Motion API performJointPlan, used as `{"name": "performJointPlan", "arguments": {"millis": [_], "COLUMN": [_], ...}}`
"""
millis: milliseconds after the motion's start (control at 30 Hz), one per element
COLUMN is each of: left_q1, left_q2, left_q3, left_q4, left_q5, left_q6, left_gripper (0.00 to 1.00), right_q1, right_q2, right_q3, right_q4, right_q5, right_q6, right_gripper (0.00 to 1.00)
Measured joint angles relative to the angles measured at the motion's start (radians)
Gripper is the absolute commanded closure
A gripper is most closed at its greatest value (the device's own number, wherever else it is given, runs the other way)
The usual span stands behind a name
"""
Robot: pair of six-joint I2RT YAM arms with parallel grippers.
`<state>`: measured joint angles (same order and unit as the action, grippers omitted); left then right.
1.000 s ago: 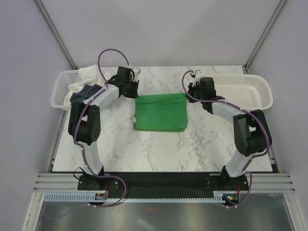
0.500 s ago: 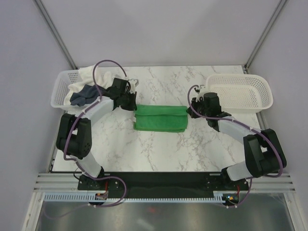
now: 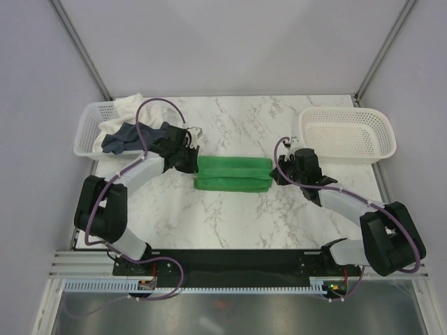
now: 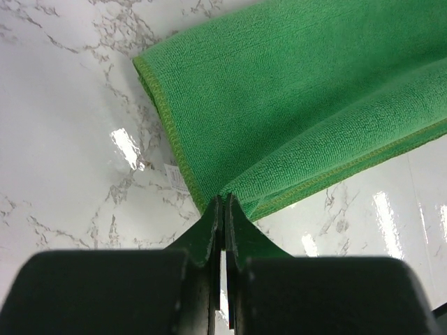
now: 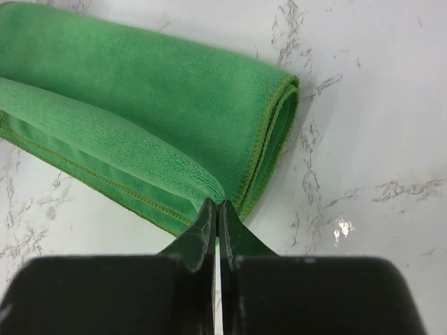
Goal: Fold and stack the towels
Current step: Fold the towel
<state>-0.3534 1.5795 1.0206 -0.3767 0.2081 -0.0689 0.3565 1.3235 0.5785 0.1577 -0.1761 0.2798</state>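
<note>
A bright green towel [image 3: 232, 174] lies folded into a narrow strip in the middle of the marble table. My left gripper [image 3: 193, 165] is shut on the towel's left corner [image 4: 225, 190], its jaws pinching the cloth edge. At the strip's right end my right gripper [image 3: 277, 169] is shut on the other corner [image 5: 214, 195]. A dark navy towel [image 3: 124, 137] and a cream-white towel [image 3: 129, 108] lie bunched in the left basket [image 3: 85, 136].
A white mesh basket [image 3: 347, 132] stands at the back right, with nothing in it. The left basket sits at the table's back left edge. Purple cables loop over both arms. Bare marble [image 3: 230, 216] lies in front of the towel.
Both grippers have pulled the far edge of the green towel toward the near side, folding it from a wide rectangle into a narrow strip. Both arms have swung nearer.
</note>
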Motion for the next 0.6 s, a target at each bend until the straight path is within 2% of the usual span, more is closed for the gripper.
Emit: {"name": "performJointPlan", "arguments": {"millis": [67, 100, 200, 267, 300, 400, 467, 500, 600], "left_q1": [-0.007, -0.011, -0.027, -0.04, -0.046, -0.057, -0.059, -0.059, -0.058], "left_q2": [0.0, 0.0, 0.0, 0.0, 0.0, -0.013, -0.036, -0.053, -0.11], "left_q3": [-0.008, -0.011, -0.016, -0.016, -0.016, -0.018, -0.019, -0.02, -0.02], "left_q4": [-0.003, -0.006, -0.021, -0.037, -0.046, -0.076, -0.101, -0.114, -0.137], "left_q5": [-0.012, -0.018, -0.027, -0.042, -0.049, -0.063, -0.079, -0.088, -0.112], "left_q6": [-0.003, -0.005, -0.01, -0.01, -0.01, -0.013, -0.016, -0.016, -0.019], "left_gripper": [0.92, 0.89, 0.87, 0.85, 0.78, 0.61, 0.58, 0.53, 0.5], "right_q1": [0.002, 0.003, 0.008, 0.008, 0.008, 0.008, 0.008, 0.008, 0.008], "right_q2": [-0.003, -0.005, -0.018, -0.024, -0.028, -0.061, -0.1, -0.124, -0.186], "right_q3": [-0.014, -0.023, -0.047, -0.055, -0.057, -0.063, -0.064, -0.063, -0.045], "right_q4": [-0.001, -0.002, -0.01, -0.02, -0.026, -0.066, -0.102, -0.12, -0.187], "right_q5": [0.002, 0.003, 0.009, 0.006, 0.004, 0.005, 0.016, 0.02, 0.04], "right_q6": [0.007, 0.013, 0.03, 0.037, 0.039, 0.051, 0.062, 0.068, 0.087], "right_gripper": [0.96, 0.89, 0.77, 0.73, 0.7, 0.66, 0.65, 0.64, 0.64]}}
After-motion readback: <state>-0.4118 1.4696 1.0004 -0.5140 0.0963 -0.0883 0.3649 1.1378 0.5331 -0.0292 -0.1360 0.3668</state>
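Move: Held in the two grippers is the green towel's turned-over edge. For each hand its landing corner on the layer below lies about 4 cm back, level sideways and some 3 cm down. The towel's far left corner is roughly 9 cm ahead of the left hand; the towel basket stands 26 cm to its left and 16 cm ahead. The empty basket stands about 28 cm to the right hand's right and 16 cm ahead. Drawing the pinched edge back towards the robot, both hands travel about 3 cm together while sinking 1 to 1.5 cm over the near corners. On the way the fingers open, left to about half, right to about a third, letting go of the green towel; then both hands lift some 2.5 cm, each easing slightly inward. ##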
